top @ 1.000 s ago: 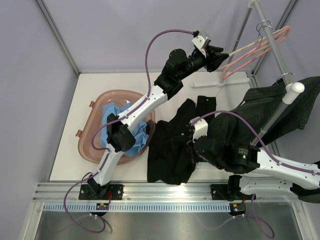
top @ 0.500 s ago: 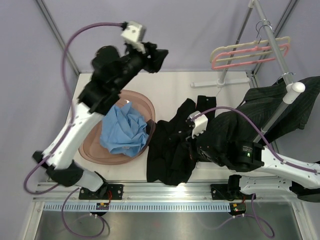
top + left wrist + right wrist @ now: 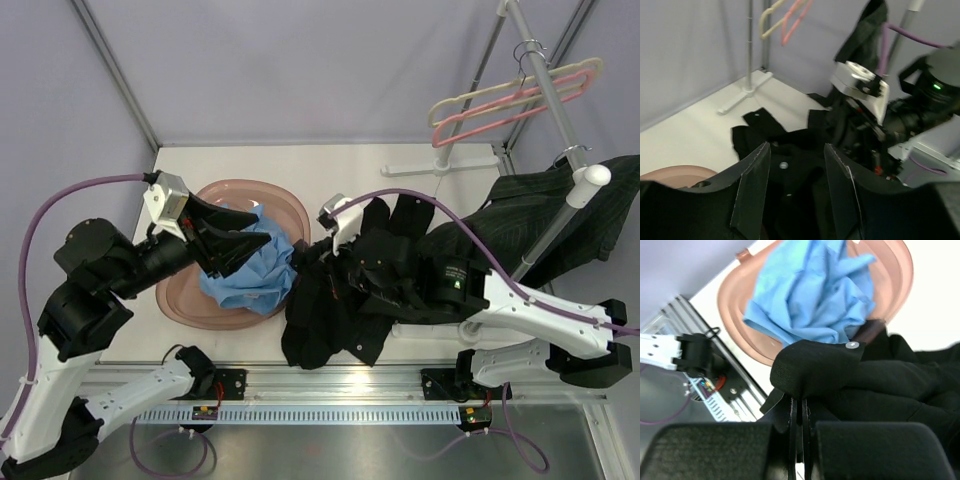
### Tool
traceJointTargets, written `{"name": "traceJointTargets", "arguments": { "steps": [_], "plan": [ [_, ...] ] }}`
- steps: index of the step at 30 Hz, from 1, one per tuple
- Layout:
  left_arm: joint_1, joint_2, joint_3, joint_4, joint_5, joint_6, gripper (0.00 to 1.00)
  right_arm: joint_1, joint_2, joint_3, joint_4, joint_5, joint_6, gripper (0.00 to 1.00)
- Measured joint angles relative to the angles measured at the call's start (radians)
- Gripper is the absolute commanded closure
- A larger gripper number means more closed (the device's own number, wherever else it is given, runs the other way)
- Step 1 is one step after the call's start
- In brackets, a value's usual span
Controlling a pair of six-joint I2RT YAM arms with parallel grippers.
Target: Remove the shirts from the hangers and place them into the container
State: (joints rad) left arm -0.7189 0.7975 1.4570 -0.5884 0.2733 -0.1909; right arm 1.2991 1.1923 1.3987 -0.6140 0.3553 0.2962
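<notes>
The plain black shirt (image 3: 335, 315) lies bunched on the table beside the container (image 3: 178, 298). My right gripper (image 3: 316, 266) is shut on a fold of the black shirt (image 3: 820, 370), at the container's right rim; the jaws (image 3: 801, 410) pinch the cloth. The light blue shirt (image 3: 248, 272) fills the container (image 3: 735, 315). My left gripper (image 3: 262, 250) hovers over the blue shirt, open and empty, its fingers (image 3: 752, 192) pointing at the black shirt (image 3: 785, 150). A pink and a cream hanger (image 3: 510, 100) hang bare on the rack. The pinstriped shirt (image 3: 560, 220) hangs at the right.
The grey rack pole (image 3: 545, 90) and its foot (image 3: 440, 165) stand at the back right. The right arm's wrist camera (image 3: 860, 85) sits close in front of my left gripper. Frame posts border the table at the back corners.
My left arm has swung from the hangers at the rack down and left to above the container. My right gripper has pulled the black shirt left toward the container.
</notes>
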Motion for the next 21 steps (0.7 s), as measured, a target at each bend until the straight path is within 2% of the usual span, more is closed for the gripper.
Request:
{"name": "traceJointTargets", "arguments": {
  "steps": [4, 9, 15, 21],
  "plan": [
    [0.000, -0.070, -0.128, 0.044, 0.108, -0.055, 0.50, -0.008, 0.102, 0.152, -0.024, -0.017, -0.026, 1.00],
    [0.000, -0.142, -0.314, 0.069, 0.170, -0.110, 0.48, -0.040, 0.204, 0.379, -0.074, -0.022, -0.056, 1.00],
    [0.000, -0.148, -0.339, 0.105, 0.210, -0.134, 0.46, -0.090, 0.228, 0.530, -0.134, -0.035, -0.083, 1.00],
    [-0.002, -0.108, -0.339, 0.159, 0.225, -0.136, 0.47, -0.096, 0.228, 0.576, -0.177, -0.061, -0.100, 1.00]
  ]
}}
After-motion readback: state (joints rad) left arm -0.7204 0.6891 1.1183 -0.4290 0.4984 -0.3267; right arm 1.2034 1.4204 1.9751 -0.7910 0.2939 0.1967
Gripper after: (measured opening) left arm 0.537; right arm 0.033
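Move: The black shirt that the left hand is reaching for hangs from the right hand, its middle about 13 cm right, 4 cm ahead of and 34 cm below the left hand; from the right hand it is some 4 cm ahead, 3 cm right and 20 cm below. Also from the right hand, the container is about 14 cm ahead and 23 cm left, the blue shirt 12 cm ahead and 19 cm left, and the striped sleeve 4 cm back and 8 cm right, all roughly 30 cm down. Keep the black shirt pinched in the closed right gripper and raise it about 12 cm, easing a little forward and slowing at the top. Meanwhile drop the half-open left gripper some 8 cm, slightly back and right, in beside the hanging cloth just under the right fingers, tipping it a little down and turning it clockwise; don't close it yet. ##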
